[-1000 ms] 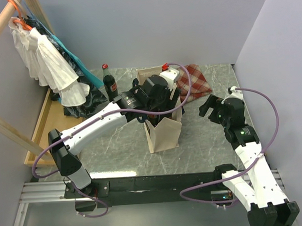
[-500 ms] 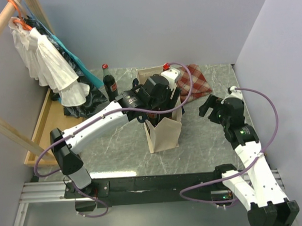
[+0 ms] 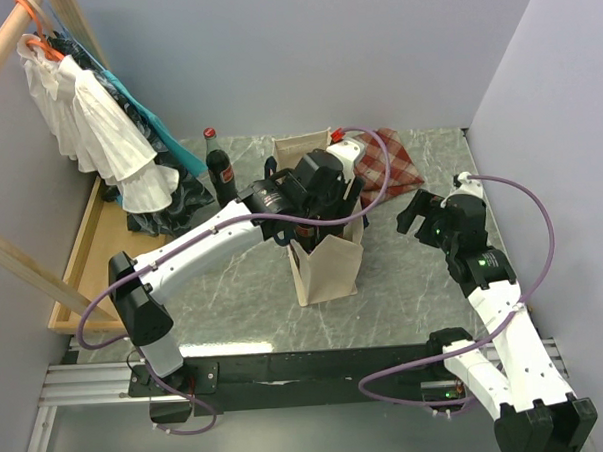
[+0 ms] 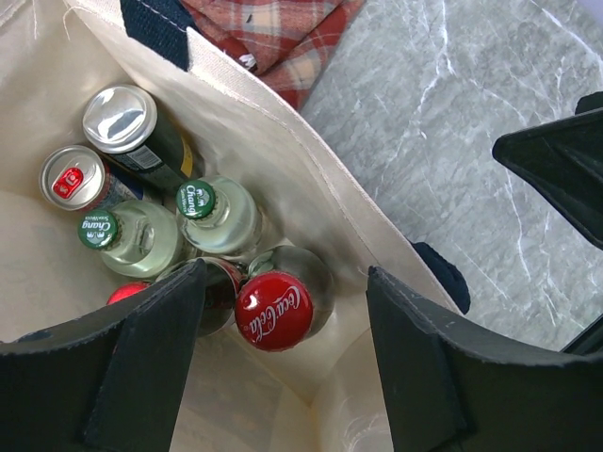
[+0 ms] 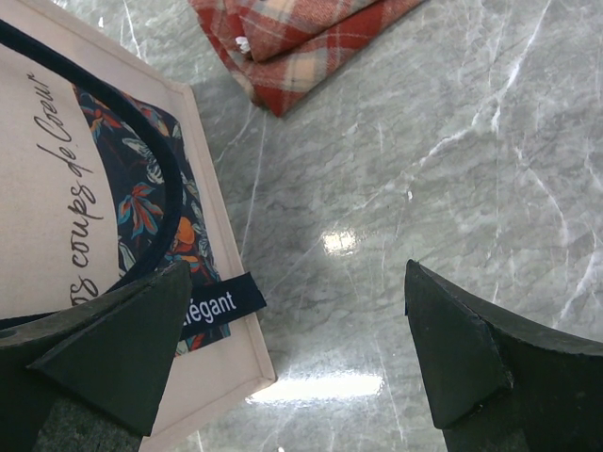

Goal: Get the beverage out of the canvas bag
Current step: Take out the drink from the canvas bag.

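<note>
The cream canvas bag (image 3: 326, 263) stands open in the middle of the table. My left gripper (image 3: 316, 207) hangs over its mouth, pointing down into it. In the left wrist view the bag (image 4: 283, 160) holds several drinks: a cola bottle with a red cap (image 4: 274, 310), two clear bottles with green caps (image 4: 197, 200), and two cans (image 4: 120, 119). The left gripper (image 4: 283, 372) is open, and the red cap sits between its fingers without touching either. My right gripper (image 3: 421, 217) is open and empty to the right of the bag, with the bag's printed side (image 5: 94, 217) beside its left finger.
A red checked cloth (image 3: 391, 162) lies behind the bag on the right. A dark cola bottle (image 3: 218, 168) stands on the table at the back left. Clothes (image 3: 97, 130) hang on a wooden rack over a wooden tray (image 3: 81, 258) at the left edge.
My left arm has shifted slightly to the right over the bag's mouth. The right arm has not moved.
</note>
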Controlling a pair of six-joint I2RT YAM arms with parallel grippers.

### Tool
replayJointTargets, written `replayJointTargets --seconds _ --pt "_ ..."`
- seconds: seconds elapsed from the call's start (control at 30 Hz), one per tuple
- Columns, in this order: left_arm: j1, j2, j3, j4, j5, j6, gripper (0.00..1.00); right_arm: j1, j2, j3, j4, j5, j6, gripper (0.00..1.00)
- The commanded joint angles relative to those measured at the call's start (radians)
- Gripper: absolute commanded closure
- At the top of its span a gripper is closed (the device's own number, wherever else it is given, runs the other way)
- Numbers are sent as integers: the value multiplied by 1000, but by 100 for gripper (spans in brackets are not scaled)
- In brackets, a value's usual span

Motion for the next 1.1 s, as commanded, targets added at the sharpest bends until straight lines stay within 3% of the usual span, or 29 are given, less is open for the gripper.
replayJointTargets --seconds 0.0,0.13,0.53,0.73,0.87,0.97,1.07 --pt "-5 -14 40 -2 -29 -5 27 -4 9 5 29 8 -11 0" --pt "-6 -19 32 3 -32 -5 34 -2 12 5 30 6 -11 0" --pt "-6 -24 37 -5 -44 -6 40 -2 14 16 16 18 -17 0" --pt "-5 -19 37 -6 -40 -19 55 -2 7 -5 33 2 -7 0" --pt "-5 -19 40 -5 -32 -20 53 -2 17 2 29 0 -7 0" --pt "-5 -18 41 -11 -49 -14 61 -2 15 -1 30 3 -7 0" --pt "-5 -19 35 -9 -50 -13 77 -1 15 -4 29 6 -7 0"
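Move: The red-capped Coca-Cola bottle stands upright inside the bag with its cap already between the left hand's open fingers, its middle about 9 cm straight below. A second cola stands about 5 cm left and 1 cm farther out. Beyond the aimed-at bottle are two green-capped bottles, one 5 cm ahead and 2 cm left, the other 6 cm ahead and 8 cm left. From the right hand, the aimed-at cola lies some 16 cm left, 2 cm ahead and slightly lower. The left fingers close in on the red cap of the right-hand cola from both sides and meet it at its edges, going from about three-quarters open to roughly a third. The hand practically holds its place deep in the mouth of the bag, easing only about half a centimetre forward and left at first, with the wrist angle kept. ##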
